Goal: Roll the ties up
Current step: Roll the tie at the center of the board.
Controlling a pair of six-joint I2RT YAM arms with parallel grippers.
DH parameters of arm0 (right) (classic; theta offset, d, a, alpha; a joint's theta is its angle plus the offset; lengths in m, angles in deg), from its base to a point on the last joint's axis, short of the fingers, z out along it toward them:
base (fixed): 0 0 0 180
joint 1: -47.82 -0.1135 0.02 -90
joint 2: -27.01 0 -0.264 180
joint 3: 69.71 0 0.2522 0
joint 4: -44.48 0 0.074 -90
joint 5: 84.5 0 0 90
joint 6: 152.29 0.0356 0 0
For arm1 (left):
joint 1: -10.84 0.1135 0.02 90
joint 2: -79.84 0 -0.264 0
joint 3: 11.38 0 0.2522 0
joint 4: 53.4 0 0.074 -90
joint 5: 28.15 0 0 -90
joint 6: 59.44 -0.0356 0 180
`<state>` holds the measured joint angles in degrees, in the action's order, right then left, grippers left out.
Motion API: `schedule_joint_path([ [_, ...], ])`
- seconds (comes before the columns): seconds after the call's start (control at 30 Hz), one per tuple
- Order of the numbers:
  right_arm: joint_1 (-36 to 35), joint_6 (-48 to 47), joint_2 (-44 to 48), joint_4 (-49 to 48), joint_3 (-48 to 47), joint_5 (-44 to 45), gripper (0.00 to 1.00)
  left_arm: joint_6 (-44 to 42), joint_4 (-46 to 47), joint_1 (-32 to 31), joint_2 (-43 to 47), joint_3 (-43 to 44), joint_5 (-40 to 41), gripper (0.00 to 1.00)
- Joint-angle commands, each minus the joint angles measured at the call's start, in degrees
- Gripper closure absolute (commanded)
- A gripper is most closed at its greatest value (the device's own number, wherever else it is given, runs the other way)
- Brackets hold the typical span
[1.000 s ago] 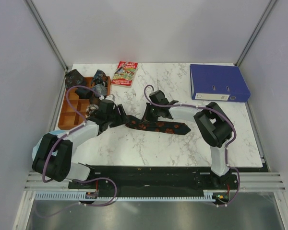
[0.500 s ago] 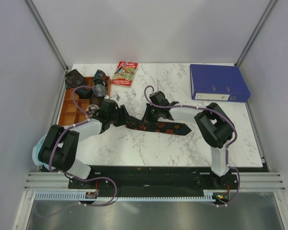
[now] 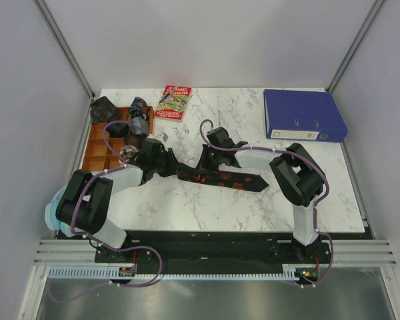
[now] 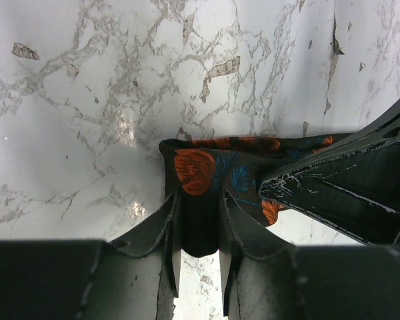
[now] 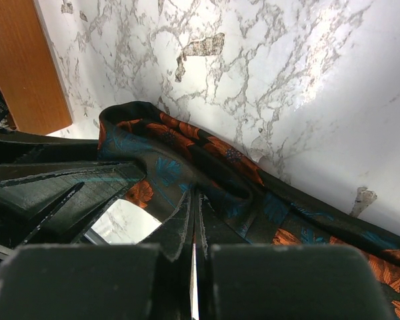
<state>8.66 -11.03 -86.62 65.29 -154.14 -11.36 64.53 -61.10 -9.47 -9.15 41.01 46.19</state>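
The long tie (image 3: 227,177), black with orange-red blotches, lies across the middle of the marble table (image 3: 253,207). My left gripper (image 3: 168,164) is at its left end. In the left wrist view the folded end of the tie (image 4: 195,167) fills the gap in that gripper (image 4: 199,197), whose fingers (image 4: 167,217) press it from both sides. My right gripper (image 3: 207,162) stands just to the right. It (image 5: 195,197) is shut, and the tie (image 5: 213,153) puckers into its tips. Small dark rolled ties (image 3: 139,125) sit in the orange tray (image 3: 95,159).
A red-and-green booklet (image 3: 174,102) lies at the back, right of the tray. A blue binder (image 3: 304,115) lies at the back right. The two grippers are close together; the right one's dark finger (image 4: 347,180) reaches into the left wrist view.
My left gripper has slid a little to the right and narrowed onto the tie's left end. The left arm's elbow has swung inward. The right gripper has stayed shut in place.
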Motion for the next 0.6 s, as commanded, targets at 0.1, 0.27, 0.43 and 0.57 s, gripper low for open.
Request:
schedule_joint_path([
  [0.1, -0.92, 0.15, 4.36, 0.95, -2.01, -0.1, 1.0, -0.66, -5.26, -0.43, 6.01, 1.44, 1.15, 0.98],
  [0.27, -2.15, 0.68, 7.1, 1.3, -1.93, -0.19, 0.99, -2.34, -13.79, -1.65, 11.11, 3.9, 8.08, 0.98],
  [0.43, -3.73, 2.26, 7.8, -0.45, -0.87, -0.19, 0.99, -3.13, -18.71, -5.34, 12.44, 6.71, 15.03, 0.98],
  [0.57, -4.79, 3.31, 7.01, -1.69, -0.26, -0.28, 0.99, -2.86, -24.33, -8.68, 12.79, 9.44, 23.98, 0.98],
])
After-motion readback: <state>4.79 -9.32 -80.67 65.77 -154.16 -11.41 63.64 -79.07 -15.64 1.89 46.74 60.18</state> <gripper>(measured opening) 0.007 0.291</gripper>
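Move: The left hand already pinches the end roll of the tie, whose middle is about 2 cm to the right of that hand and level with it in depth and height. From the right hand, its fingers shut at the roll's inner side, the same roll lies some 5 cm left. The flat tail's middle is about 12 cm right of the right hand, 3 cm back and 2 cm lower; the wooden box stands roughly 19 cm left of the left hand and 13 cm farther out. Both hands rise together by about 5 cm, the left keeping its unchanged pinch on the tie's end roll and easing slightly back and to its left, while its wrist rolls some 10 degrees so that its left side comes up. The right hand, fingers still shut at the tie just inside the roll, goes up with it and also draws back and left by roughly 2.5 cm each, closing a little on the left hand. ##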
